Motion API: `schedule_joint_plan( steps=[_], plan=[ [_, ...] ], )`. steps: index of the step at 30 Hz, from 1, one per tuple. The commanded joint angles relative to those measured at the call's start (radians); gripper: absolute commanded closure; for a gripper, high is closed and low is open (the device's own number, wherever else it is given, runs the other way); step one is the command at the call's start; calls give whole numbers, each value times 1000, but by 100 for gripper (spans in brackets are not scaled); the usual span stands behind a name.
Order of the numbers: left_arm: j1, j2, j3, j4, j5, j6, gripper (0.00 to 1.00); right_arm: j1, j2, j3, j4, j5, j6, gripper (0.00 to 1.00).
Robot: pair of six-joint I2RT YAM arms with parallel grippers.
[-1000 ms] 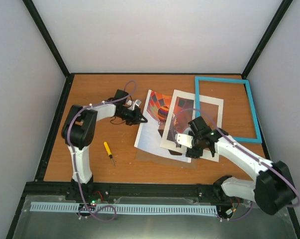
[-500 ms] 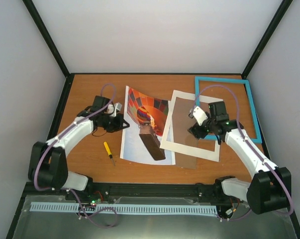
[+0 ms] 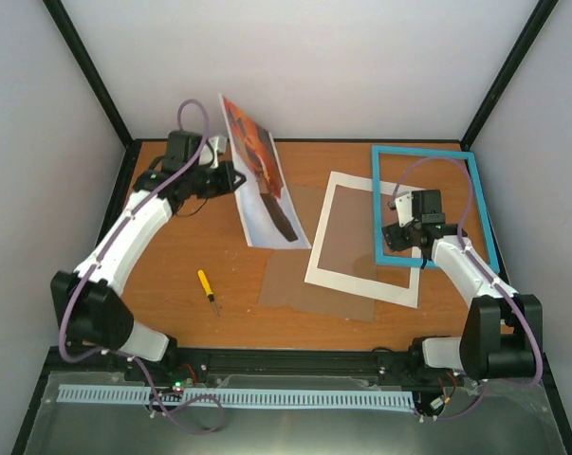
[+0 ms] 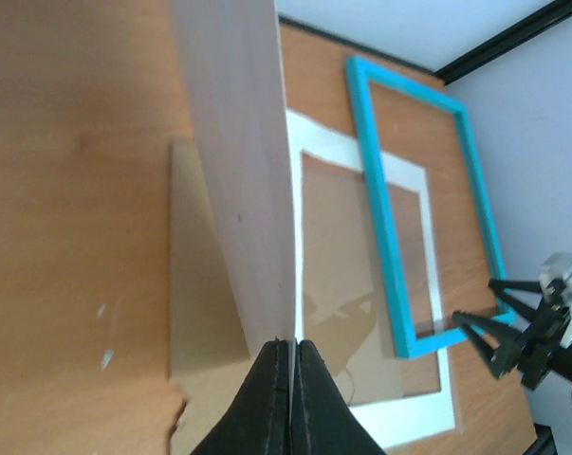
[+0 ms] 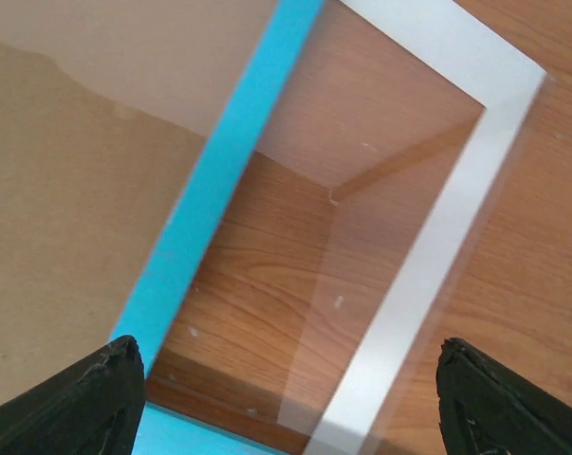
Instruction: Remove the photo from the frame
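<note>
The photo (image 3: 263, 180), a hot-air balloon print, hangs tilted above the table's back left, and my left gripper (image 3: 232, 177) is shut on its left edge. In the left wrist view the print's pale back (image 4: 233, 142) runs edge-on into the gripper (image 4: 293, 347). The turquoise frame (image 3: 377, 204) lies flat at the back right, its near-left corner overlapping a white mat (image 3: 323, 232). My right gripper (image 3: 396, 239) stands open over that corner. Nothing lies between its fingers (image 5: 115, 393), and the frame's blue side (image 5: 219, 209) shows below them.
A brown backing board (image 3: 304, 282) lies under the mat, near the table's middle. A yellow-handled screwdriver (image 3: 208, 289) rests at the front left. The mat's white strip (image 5: 437, 237) and bare wood show inside the frame. Black enclosure posts and pale walls ring the table.
My left arm has lifted the photo off the table and carried it back and left. My right gripper has moved from over the mat to the frame's near-left corner.
</note>
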Motion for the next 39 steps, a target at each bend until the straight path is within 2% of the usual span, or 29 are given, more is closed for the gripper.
schedule_joint_plan(
  steps=[1, 7, 9, 12, 14, 17, 22, 25, 30, 39],
  plan=[
    [-66, 149, 239, 65, 31, -18, 99, -48, -11, 8, 12, 4, 49, 18],
    [-163, 409, 695, -18, 85, -18, 99, -79, -47, 27, 7, -6, 56, 17],
    [-175, 437, 767, -20, 113, -25, 99, -135, -56, 73, -38, -75, 77, 16],
    [-176, 417, 754, 19, 166, -38, 99, -285, -48, 182, -149, -326, 151, 14],
    [-171, 379, 670, 69, 194, -42, 99, -369, -24, 250, -203, -503, 184, 14],
    [-142, 307, 451, 170, 280, -82, 99, -410, -9, 291, -227, -656, 185, 15],
    [-79, 113, -147, 547, 411, -287, 99, -411, -25, 208, -179, -691, 154, 18],
    [-67, 88, -364, 713, 456, -373, 99, -409, -38, 155, -161, -736, 123, 19],
    [-66, 112, -541, 787, 432, -405, 99, -404, -31, 93, -131, -722, 98, 21],
    [-66, 201, -622, 771, 411, -342, 99, -393, -8, 84, -145, -747, 72, 22]
  ],
)
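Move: The left hand still pinches the photo by its left edge, with the sheet lifted upright. The brown backing board, where it is taken, has its middle about 19 cm to this hand's right, 6 cm back and 24 cm below. The white mat is about 29 cm right and 3 cm back, the blue frame 43 cm right and 5 cm ahead, the screwdriver 7 cm left and 15 cm back. The board lies some 17 cm left of the right hand, 2 cm ahead, 9 cm below. Up, right and slightly forward in a quick toss of some 12 cm, then sharply down and back about 28 cm, the left hand flicks the photo over towards the backing board, fingers shut on its left edge, tipping its fingertips down. The open right hand, holding nothing, jerks right and up, then sinks partway back, rolling its left side up some 35 degrees. ##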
